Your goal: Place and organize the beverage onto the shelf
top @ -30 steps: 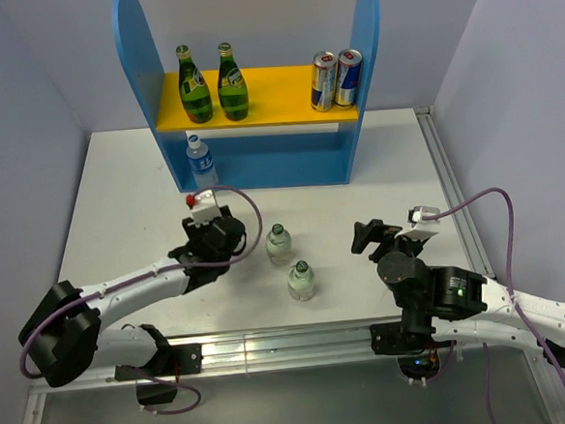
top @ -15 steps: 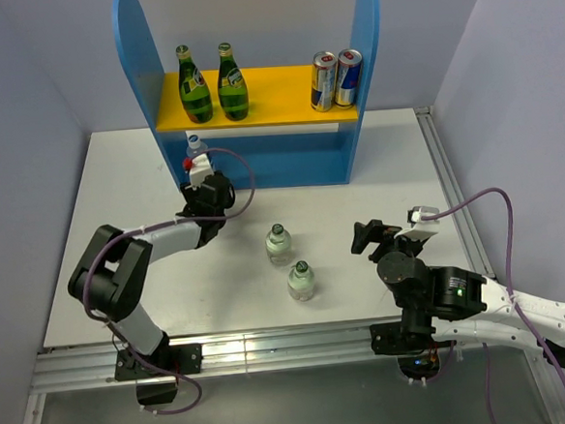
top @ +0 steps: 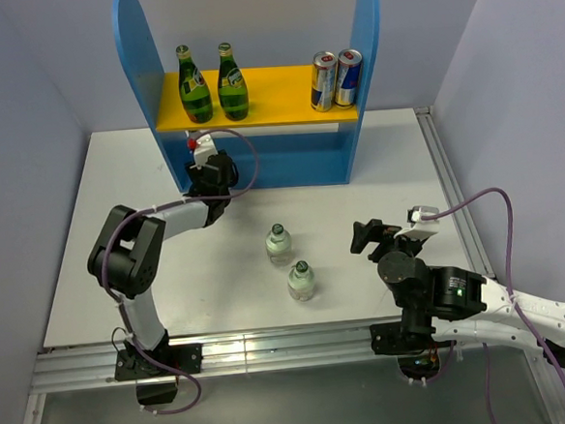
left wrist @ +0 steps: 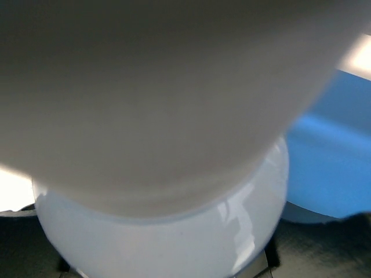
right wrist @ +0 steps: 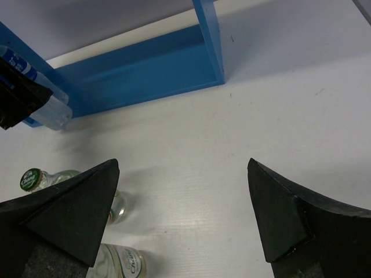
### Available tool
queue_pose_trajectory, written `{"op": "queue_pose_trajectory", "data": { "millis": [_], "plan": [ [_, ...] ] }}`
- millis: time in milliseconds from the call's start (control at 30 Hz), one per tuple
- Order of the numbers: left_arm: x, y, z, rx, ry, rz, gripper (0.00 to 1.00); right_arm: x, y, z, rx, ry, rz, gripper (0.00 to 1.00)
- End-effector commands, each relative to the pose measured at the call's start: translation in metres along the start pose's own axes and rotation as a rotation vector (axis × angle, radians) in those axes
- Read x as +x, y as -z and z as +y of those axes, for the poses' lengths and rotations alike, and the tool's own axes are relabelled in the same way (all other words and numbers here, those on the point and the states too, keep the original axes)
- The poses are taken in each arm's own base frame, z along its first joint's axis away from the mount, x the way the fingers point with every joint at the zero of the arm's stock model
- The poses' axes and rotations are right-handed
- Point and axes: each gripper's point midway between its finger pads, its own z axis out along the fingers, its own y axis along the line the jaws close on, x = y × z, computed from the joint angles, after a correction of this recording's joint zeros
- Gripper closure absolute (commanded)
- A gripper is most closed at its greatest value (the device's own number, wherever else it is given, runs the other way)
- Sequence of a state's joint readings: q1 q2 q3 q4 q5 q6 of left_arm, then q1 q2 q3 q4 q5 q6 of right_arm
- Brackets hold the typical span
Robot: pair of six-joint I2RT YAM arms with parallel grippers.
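The shelf [top: 260, 165] stands at the back of the table. Two green bottles [top: 214, 85] and two cans [top: 336, 79] stand on its yellow board. My left gripper [top: 209, 173] reaches to the shelf's lower left front. It is closed on a clear water bottle [right wrist: 55, 113], whose plastic fills the left wrist view [left wrist: 174, 231]. From above, the wrist hides this bottle. Two small clear bottles with green caps [top: 279, 243] [top: 302, 280] stand mid-table. My right gripper [top: 367, 237] hangs open and empty to their right, its fingers wide apart [right wrist: 182, 168].
The shelf's blue side panels [top: 135, 77] [top: 369, 60] rise tall on either side. The left arm's cable loops beside the wrist [top: 245, 166]. White table [top: 405, 165] stretches between the shelf and the right arm; its metal rail [top: 445, 181] runs along the right edge.
The left arm has swung from mid-table up to the shelf's lower left, bringing the water bottle in its gripper. The right arm and the two small bottles have not moved.
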State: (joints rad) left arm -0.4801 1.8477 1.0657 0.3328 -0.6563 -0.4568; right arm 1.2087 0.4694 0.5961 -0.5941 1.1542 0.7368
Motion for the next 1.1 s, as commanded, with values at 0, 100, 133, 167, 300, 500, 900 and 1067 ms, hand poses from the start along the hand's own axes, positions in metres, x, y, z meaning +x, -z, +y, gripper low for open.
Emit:
{"op": "queue_pose_trajectory", "data": {
  "millis": [0,100,133,167,300,500,900,1067],
  "plan": [
    [-0.074,-0.005,-0.021,0.04,0.142,-0.195,1.0,-0.002,-0.001,0.002,0.004,-0.011,-0.013,0.02],
    [-0.075,-0.009,-0.024,0.031,0.145,-0.201,1.0,-0.001,-0.001,0.004,0.0,-0.007,-0.01,0.02],
    [-0.075,-0.011,-0.025,0.029,0.145,-0.204,1.0,-0.001,-0.001,0.005,-0.001,-0.006,-0.01,0.02],
    [-0.079,-0.012,-0.026,0.03,0.151,-0.215,1.0,0.0,-0.002,0.005,-0.002,0.0,-0.009,0.02],
    [-0.076,-0.022,-0.029,0.019,0.142,-0.219,1.0,0.0,-0.002,0.006,-0.003,-0.002,-0.008,0.02],
    [-0.078,-0.032,-0.031,0.0,0.146,-0.229,1.0,0.001,-0.002,0.006,-0.003,0.003,-0.007,0.02],
    [-0.073,-0.053,-0.043,-0.018,0.134,-0.22,1.0,0.0,-0.002,0.005,-0.004,-0.003,-0.008,0.02],
    [-0.071,-0.057,-0.041,-0.035,0.139,-0.215,0.77,0.0,-0.001,0.005,-0.006,-0.007,-0.009,0.02]
  ]
}}
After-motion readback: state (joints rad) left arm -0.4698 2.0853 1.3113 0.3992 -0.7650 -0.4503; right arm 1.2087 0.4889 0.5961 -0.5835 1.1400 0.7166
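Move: My left hand still holds a water bottle upright at the front of the lower shelf. The free spot it is going to lies about 7 cm ahead, 1 cm to the right and 9 cm below my fingers. The first water bottle stands roughly 6 cm ahead and 6 cm to the left, at hand height; the nearer Chang bottle is some 20 cm back and 16 cm right. From my right hand that spot is around 35 cm ahead, 36 cm left and 20 cm below. I slide the gripped water bottle straight in over the lower shelf's floor with my left hand, beneath the yellow board and in beside the first water bottle. It is a slow, nearly level push of about 6 cm forward, and my wrist swings some 5 degrees counter-clockwise while the fingertips tip up about as much. My fingers keep their hold throughout. ##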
